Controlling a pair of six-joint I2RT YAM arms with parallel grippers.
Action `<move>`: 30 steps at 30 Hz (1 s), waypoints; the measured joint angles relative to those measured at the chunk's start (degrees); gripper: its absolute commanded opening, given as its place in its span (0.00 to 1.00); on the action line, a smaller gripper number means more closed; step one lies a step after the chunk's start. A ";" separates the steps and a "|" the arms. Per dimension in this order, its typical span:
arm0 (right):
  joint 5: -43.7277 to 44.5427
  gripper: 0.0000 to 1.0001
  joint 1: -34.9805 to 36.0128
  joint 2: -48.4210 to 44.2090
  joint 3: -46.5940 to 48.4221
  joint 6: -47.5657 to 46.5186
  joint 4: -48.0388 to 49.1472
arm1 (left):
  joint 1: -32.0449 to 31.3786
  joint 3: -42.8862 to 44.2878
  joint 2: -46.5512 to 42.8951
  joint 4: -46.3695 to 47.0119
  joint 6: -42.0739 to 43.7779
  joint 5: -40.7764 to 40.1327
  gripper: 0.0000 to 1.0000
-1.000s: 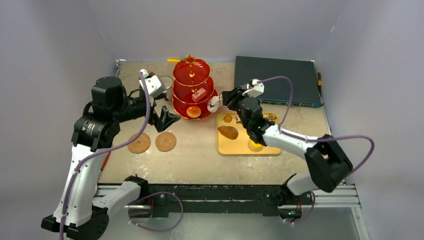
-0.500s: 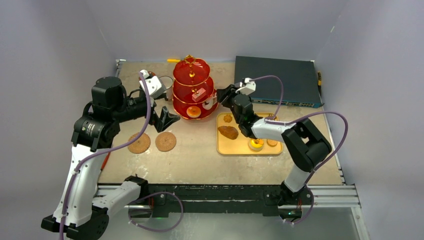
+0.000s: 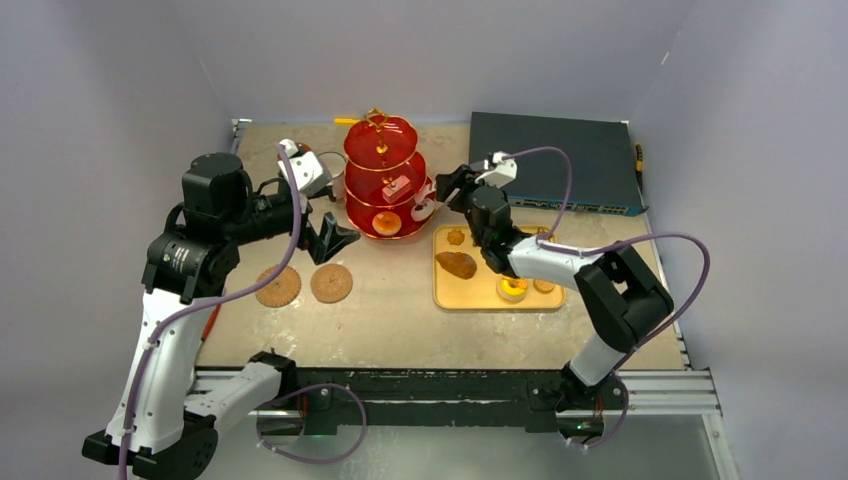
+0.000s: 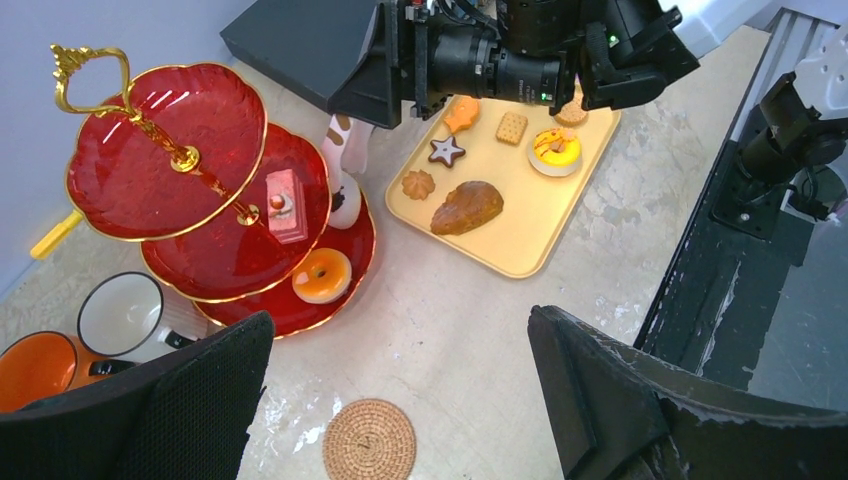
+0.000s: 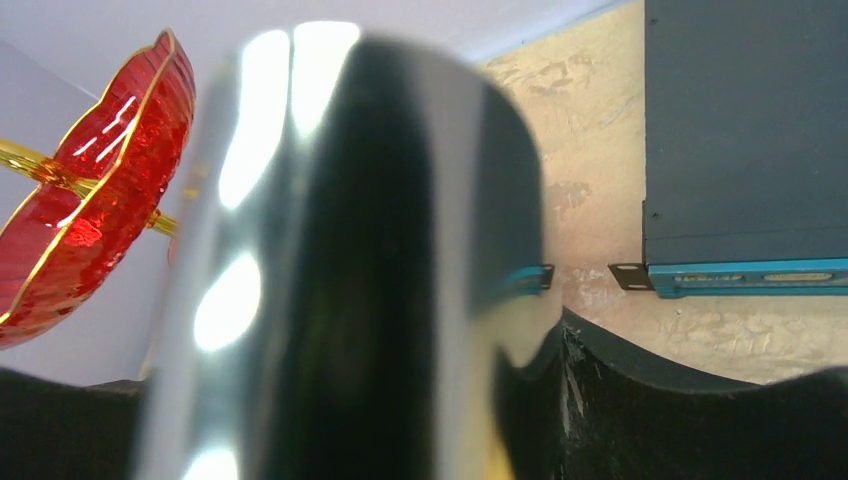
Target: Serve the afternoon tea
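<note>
The red three-tier stand (image 3: 385, 180) with its gold handle stands at the back middle of the table. A pink cake slice (image 4: 285, 205) lies on its middle tier and an orange doughnut (image 4: 322, 276) on the bottom tier. A white brown-spotted pastry (image 4: 345, 190) stands on end at the bottom tier's right rim, its top in shiny metal tongs between the jaws of my right gripper (image 3: 445, 192). In the right wrist view the tongs are a blurred glossy shape, and I cannot see whether the grip holds. The orange mug (image 4: 35, 368) and white mug (image 4: 120, 315) sit left of the stand. My left gripper (image 4: 400, 330) hovers open and empty above the table.
A yellow tray (image 3: 480, 300) right of the stand holds a brown pastry (image 3: 457, 264), a yellow doughnut (image 3: 512, 289) and several small cookies. Two woven coasters (image 3: 278, 287) (image 3: 331, 283) lie front left. A dark flat box (image 3: 555, 160) fills the back right corner.
My right gripper has carried the white pastry a little left and back, up to the stand's bottom tier, and its elbow has folded in. The left arm has not moved.
</note>
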 measured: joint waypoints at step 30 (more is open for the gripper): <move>-6.69 0.71 0.02 -34.29 -19.06 -11.04 -23.15 | 0.00 0.20 0.00 0.04 -0.04 0.39 0.99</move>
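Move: The right hand holds the tongs, tips still at the white donut on the stand's bottom tier, about 5 cm left, 2 cm ahead and 14 below it. The croissant on the tray lies some 10 cm back, 3 right and 18 below; the small round pastry is roughly 7 cm farther out than the croissant, and the star cookie some 4 cm back and 8 right of the hand. From the left hand the croissant is about 8 cm ahead, 20 right and 34 below. Keeping hold of the tongs, the right hand draws back about 11 cm and some 7 to the right, first rising about 3 cm so the white tips come clear of the donut and the stand's bottom tier, then sinking about 4 cm as it swings towards the tray. On the way down the wrist rolls some 15 degrees, left side dipping, and the tips end close over the croissant; contact with it can't be seen. ##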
